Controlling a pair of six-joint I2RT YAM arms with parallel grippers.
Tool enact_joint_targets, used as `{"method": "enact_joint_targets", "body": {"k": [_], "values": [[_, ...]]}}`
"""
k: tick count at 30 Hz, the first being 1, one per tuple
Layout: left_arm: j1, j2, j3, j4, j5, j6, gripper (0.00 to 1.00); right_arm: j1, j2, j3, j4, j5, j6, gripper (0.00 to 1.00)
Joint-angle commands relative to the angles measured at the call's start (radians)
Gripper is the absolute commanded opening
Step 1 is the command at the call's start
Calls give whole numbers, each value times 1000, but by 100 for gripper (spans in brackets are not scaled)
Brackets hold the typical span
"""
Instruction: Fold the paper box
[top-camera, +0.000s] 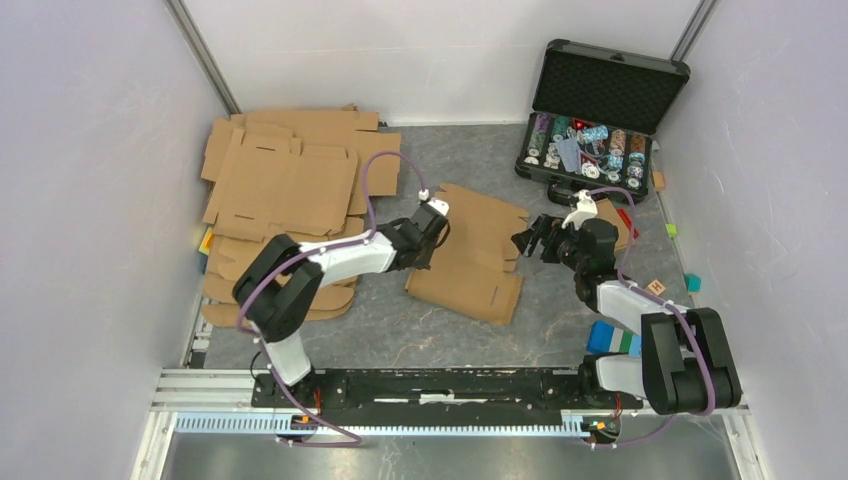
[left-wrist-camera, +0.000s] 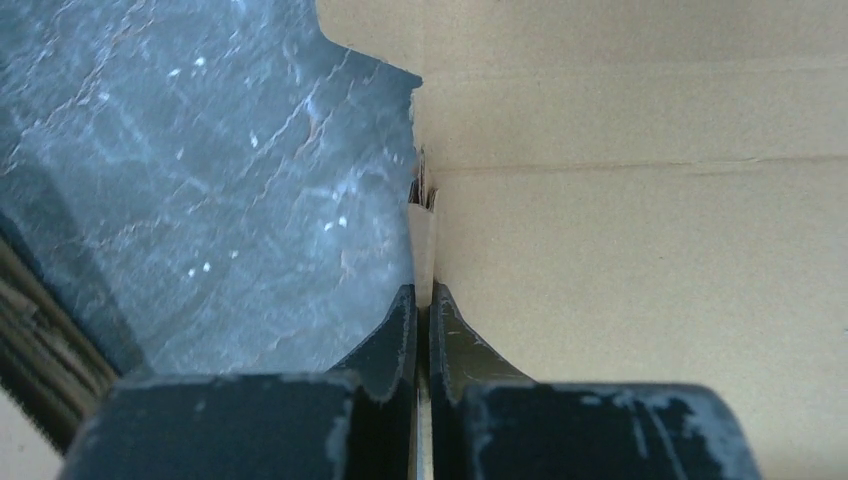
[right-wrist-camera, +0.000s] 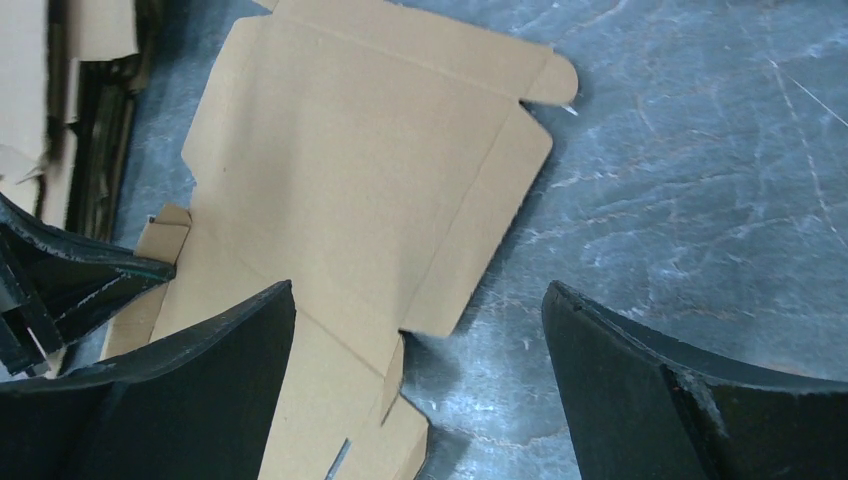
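Observation:
The paper box (top-camera: 478, 255) is a flat brown cardboard blank with flaps and slots, lying mid-table. My left gripper (top-camera: 433, 228) is at its left edge. In the left wrist view the left gripper (left-wrist-camera: 424, 296) is shut on a thin raised flap edge of the paper box (left-wrist-camera: 650, 250). My right gripper (top-camera: 528, 241) hovers just above the blank's right edge. In the right wrist view the right gripper (right-wrist-camera: 420, 290) stands wide open over the edge of the paper box (right-wrist-camera: 370, 170), with nothing between its fingers (right-wrist-camera: 230, 360).
A pile of other flat cardboard blanks (top-camera: 285, 180) covers the back left. An open black case of poker chips (top-camera: 598, 115) stands at the back right. Small coloured blocks (top-camera: 655, 287) and a blue block (top-camera: 605, 337) lie near the right arm.

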Motion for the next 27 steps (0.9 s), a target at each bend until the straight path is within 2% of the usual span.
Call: {"method": "enact_joint_targets", "body": {"k": [1,9,15,20,24,27], "values": [[-3,-172,-116,168,21,28,2,-23,13,-13,129,-113,53,98],[1,-261,-204,269,69,11,2,-66,50,-28,181,-188,118,98],[11,-284,-228,309,138,11,2,-71,116,-55,374,-317,198,98],[11,-343,-287,392,173,15,2,-71,161,-67,476,-352,255,98],[11,-358,-298,401,169,17,2,-71,156,-71,478,-343,258,98],[11,-366,-303,404,161,14,2,-71,132,-50,332,-261,193,98]]}}
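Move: At the left hand, its shut fingers already grip the paper box's upright left wall; the box's middle lies about 8 cm to the right, 1 cm ahead and slightly lower, and the cardboard stack some 25 cm left and 6 cm ahead. The open right hand has the box's right side flap roughly 3 cm left, 1 cm ahead and 5 cm below, with the small brown box about 14 cm right and 4 cm ahead. Lifting the pinched left wall, the left hand rises about 5 cm and eases back 2 cm, keeping its grip while its right side rolls up some 20 degrees and its fingers tip slightly outward. The right hand, still wide open, shifts 2 to 3 cm left over the side flap and up nearly 2 cm, its left side rolling up; contact there can't be seen. ##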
